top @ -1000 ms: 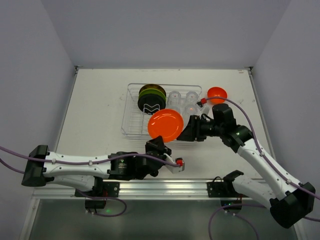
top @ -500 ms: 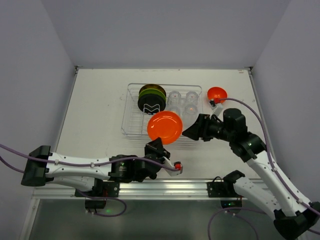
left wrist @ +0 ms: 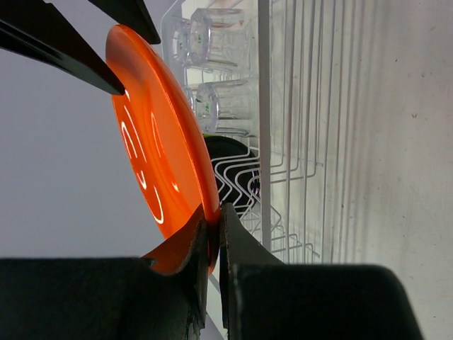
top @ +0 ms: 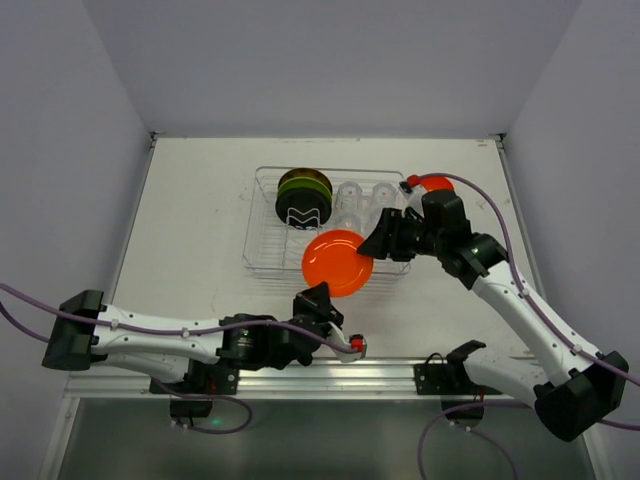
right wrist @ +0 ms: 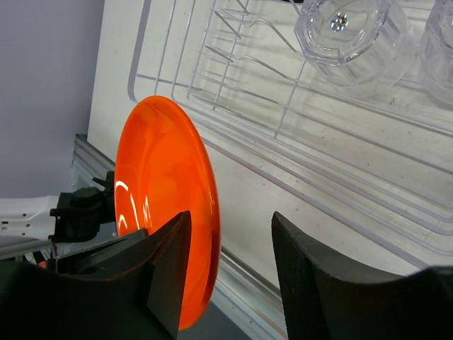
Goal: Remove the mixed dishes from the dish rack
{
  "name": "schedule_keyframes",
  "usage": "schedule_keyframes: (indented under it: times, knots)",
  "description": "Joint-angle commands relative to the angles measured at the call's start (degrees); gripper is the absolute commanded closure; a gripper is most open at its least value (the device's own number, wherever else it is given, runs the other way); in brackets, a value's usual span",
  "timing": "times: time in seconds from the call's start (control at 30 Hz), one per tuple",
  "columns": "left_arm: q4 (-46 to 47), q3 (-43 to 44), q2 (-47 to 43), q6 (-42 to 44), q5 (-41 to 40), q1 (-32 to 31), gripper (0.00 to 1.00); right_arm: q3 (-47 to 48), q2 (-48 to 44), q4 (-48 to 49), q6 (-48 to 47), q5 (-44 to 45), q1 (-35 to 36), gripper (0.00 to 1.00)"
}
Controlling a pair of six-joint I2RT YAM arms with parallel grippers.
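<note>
An orange plate [top: 337, 262] stands on edge over the near rim of the dish rack [top: 262, 235]. My left gripper [top: 320, 299] is shut on the plate's lower rim [left wrist: 159, 149], pinched between both fingers [left wrist: 244, 248]. At the plate's right edge [right wrist: 156, 205] is my right gripper [top: 370, 245], open. The rim sits between its fingers [right wrist: 311, 283], close to the left one, with a gap on the right. In the rack stand black, green and yellow plates [top: 303, 197] and clear glasses [top: 365, 200]. The orange bowl [top: 437, 182] lies right of the rack, partly behind my right arm.
The rack's wire dividers [left wrist: 297, 142] run just behind the plate. A glass [right wrist: 347, 35] lies close above my right gripper. The metal rail [top: 330, 375] edges the table in front, and grey walls close in on three sides.
The right gripper drew back from the plate, then came in again at its right edge, nearer the rack. The plate and left gripper shifted slightly right and nearer.
</note>
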Motion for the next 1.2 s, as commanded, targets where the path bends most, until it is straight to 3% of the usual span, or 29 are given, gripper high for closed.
schedule_keyframes:
  times: [0.0,0.07,0.13,0.23,0.53,0.6,0.67,0.73,0.77,0.83,0.9,1.03,1.07,1.1,1.17]
  knots:
    - [4.22,-0.95,0.27,3.7,-0.57,-0.48,1.0,1.16,-1.03,-0.14,-2.37,1.63,0.14,0.5]
    - [4.66,-1.13,0.27,3.97,-0.66,-0.56,1.0,1.08,-0.94,-0.24,-2.9,1.72,0.14,0.6]
    - [4.66,-1.13,0.62,4.06,-0.57,-0.57,1.0,0.38,-0.77,1.16,-3.08,-1.08,0.14,0.79]
    - [6.66,-1.48,1.23,4.58,-1.09,-0.57,1.0,-1.02,0.11,3.62,-2.47,-5.9,0.14,0.96]
    - [8.17,-1.48,1.59,6.25,-2.68,-0.56,1.0,-3.32,3.89,6.88,-2.02,-9.52,0.14,0.83]
    - [8.18,-1.31,1.33,6.43,-3.29,-0.48,1.0,-3.14,3.72,7.15,-1.67,-9.79,0.05,0.89]
    - [7.56,-0.87,0.8,5.91,-3.91,-0.39,0.98,-2.97,3.36,7.5,-1.41,-9.09,0.05,1.0]
    - [7.21,-0.6,-0.25,5.38,-4.0,0.13,0.87,-3.05,2.05,7.76,-0.53,-6.9,-0.04,1.0]
    - [7.3,-0.34,-0.52,4.77,-4.0,0.4,0.67,-3.23,1.43,7.76,-0.18,-5.5,-0.39,1.0]
    - [7.47,0.19,-1.31,3.71,-4.17,1.71,0.41,-3.84,-0.32,7.94,0.61,-2.94,-1.52,1.0]
    - [7.39,2.02,-1.49,1.43,-4.17,4.34,0.0,-4.54,-1.82,8.37,1.66,-2.41,-6.34,1.0]
    - [5.8,9.84,-1.4,-5.15,-4.61,13.48,0.0,-9.98,-6.73,11.53,6.49,-6.1,-23.99,1.0]
    - [5.11,11.68,-1.49,-9.17,-4.79,16.11,0.0,-11.04,-8.75,12.93,7.89,-5.49,-31.78,1.0]
    - [2.4,15.79,-1.83,-11.82,-4.35,22.14,0.0,-13.75,-9.72,13.82,11.13,-4.61,-35.33,1.0]
    - [0.28,19.51,-2.54,-20.84,-2.07,28.23,0.0,-16.92,-11.92,16.18,14.22,-1.63,-43.93,1.0]
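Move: The orange plate, upright-tilted and still held by the left fingers, has its middle about 6 cm ahead of the left hand and 3 cm right. From the right hand, whose open fingers straddle its rim, the middle is about 6 cm left, 2 cm back and 3 cm below. The black plate stands 24 cm ahead of the left hand, 4 cm left and 11 cm below; the orange bowl lies 25 cm ahead of the right, 21 cm right and 20 cm below. The right fingers close on the orange plate's right rim and pinch it, easing down and left a couple of centimetres. The left hand sinks slightly, opens wide to free its edge, then heads forward about 10 cm, up and somewhat left towards the black plate. The right hand carries the plate about 16 cm right and some 7 cm forward, turning clockwise. ##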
